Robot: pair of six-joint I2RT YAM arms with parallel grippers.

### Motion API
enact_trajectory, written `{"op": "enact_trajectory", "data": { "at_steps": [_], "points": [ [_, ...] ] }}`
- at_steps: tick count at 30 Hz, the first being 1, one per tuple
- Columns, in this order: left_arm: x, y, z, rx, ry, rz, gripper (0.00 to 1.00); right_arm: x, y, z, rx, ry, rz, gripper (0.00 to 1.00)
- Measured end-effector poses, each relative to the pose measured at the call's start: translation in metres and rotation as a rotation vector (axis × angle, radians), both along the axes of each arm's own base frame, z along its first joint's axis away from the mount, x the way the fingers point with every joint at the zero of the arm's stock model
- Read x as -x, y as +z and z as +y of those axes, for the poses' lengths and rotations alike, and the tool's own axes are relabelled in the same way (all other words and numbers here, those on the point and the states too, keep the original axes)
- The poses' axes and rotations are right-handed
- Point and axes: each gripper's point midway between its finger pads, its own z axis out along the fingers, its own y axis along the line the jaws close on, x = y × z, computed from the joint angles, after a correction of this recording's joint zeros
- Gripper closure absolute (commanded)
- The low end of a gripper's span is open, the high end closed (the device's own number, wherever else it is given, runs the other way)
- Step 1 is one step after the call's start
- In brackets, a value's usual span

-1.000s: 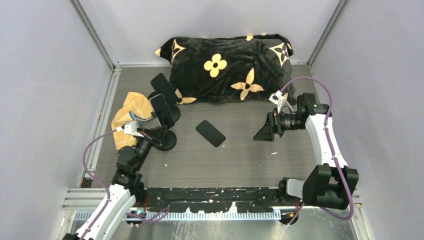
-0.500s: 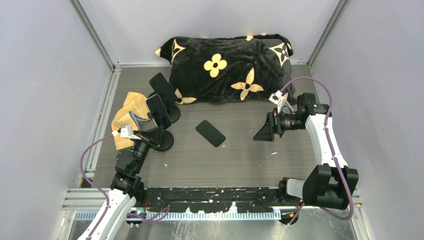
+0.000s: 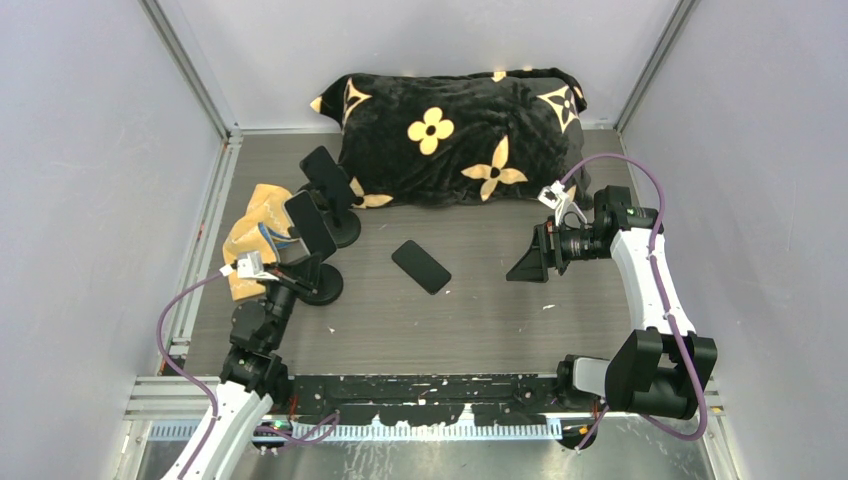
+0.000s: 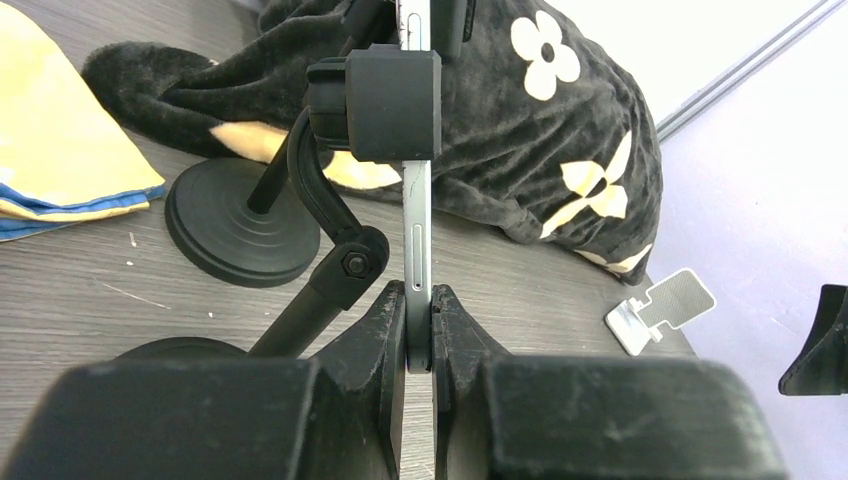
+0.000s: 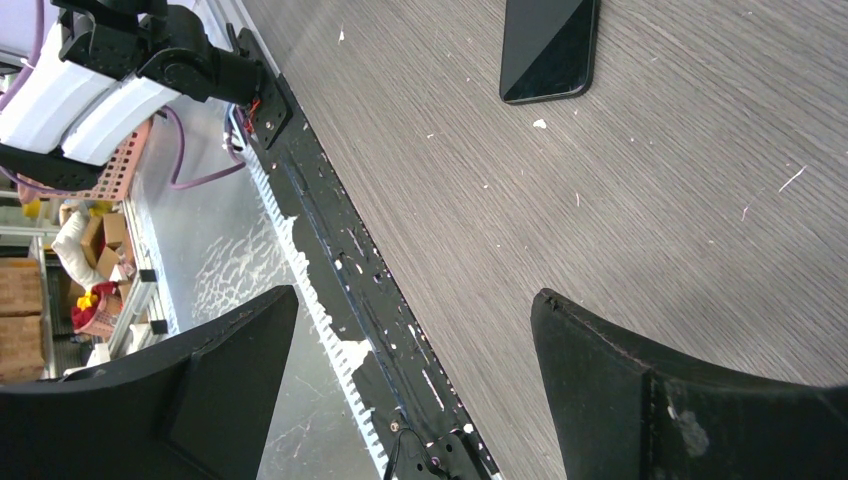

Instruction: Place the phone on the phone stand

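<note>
A dark phone [image 3: 310, 225] stands on edge in the clamp [image 4: 385, 100] of the near phone stand [image 3: 318, 285]. My left gripper [image 3: 298, 272] is shut on that phone's lower end [image 4: 418, 250], one finger on each face. A second stand [image 3: 340, 228] behind it carries another phone [image 3: 323, 172]. A third phone [image 3: 421, 266] lies flat in the middle of the table, also visible in the right wrist view [image 5: 548, 45]. My right gripper [image 3: 527, 264] hovers open to the right of it, with nothing between its fingers [image 5: 230, 370].
A black pillow [image 3: 450, 135] with yellow flowers lies along the back, close behind the stands. A yellow cloth [image 3: 255, 235] is bunched at the left edge beside the near stand. The black rail [image 5: 330, 230] runs along the table's near edge.
My left arm has drawn back toward the near left, and the gripped phone with its stand has slid a little left with it. The right arm has not moved.
</note>
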Motion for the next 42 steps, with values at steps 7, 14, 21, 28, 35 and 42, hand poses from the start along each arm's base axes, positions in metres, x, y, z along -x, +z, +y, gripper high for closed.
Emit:
{"op": "enact_trajectory", "data": {
  "at_steps": [7, 14, 21, 28, 35, 42],
  "points": [
    [-0.001, -0.001, 0.006, 0.006, 0.032, 0.01, 0.99, 0.0, 0.0, 0.0, 0.0, 0.0, 0.0, 0.08],
    [0.003, -0.002, 0.011, 0.023, 0.055, 0.024, 0.94, 0.0, 0.0, 0.0, 0.0, 0.0, 0.001, 0.08],
    [0.007, -0.004, 0.012, 0.023, 0.059, 0.05, 0.79, 0.0, 0.0, 0.0, 0.0, 0.0, 0.001, 0.08],
    [0.009, 0.005, 0.016, 0.029, 0.075, 0.069, 0.65, 0.0, -0.001, 0.0, -0.001, 0.0, 0.004, 0.08],
    [0.015, 0.011, 0.02, 0.063, 0.096, 0.112, 0.45, 0.0, -0.001, 0.0, -0.001, 0.0, 0.005, 0.08],
    [0.032, 0.03, 0.034, 0.106, 0.157, 0.167, 0.34, 0.0, -0.001, 0.0, 0.0, 0.0, 0.005, 0.07]
  ]
}}
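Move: Shut on the lower end of the phone held in the black phone stand, the left fingers have that phone's middle about 6 cm ahead, 2 cm left and 4 cm higher. The stand's round base is some 5 cm ahead and 16 cm below. The second mounted phone is roughly 19 cm ahead and 3 cm right; the yellow cloth, on the table, lies about 17 cm ahead and 14 cm left. From the idle right hand, the held phone is about 9 cm ahead and 48 cm left. Easing the pinched lower end of the phone slowly left by about 1.5 cm, the left hand then opens its fingers to roughly two thirds and lets go. As they spread, it rises and draws back and farther left, away from the phone, ending some 3 cm back, 3 cm up and 3.5 cm left of its start, tipped down about 10 degrees and turned slightly counter-clockwise. ##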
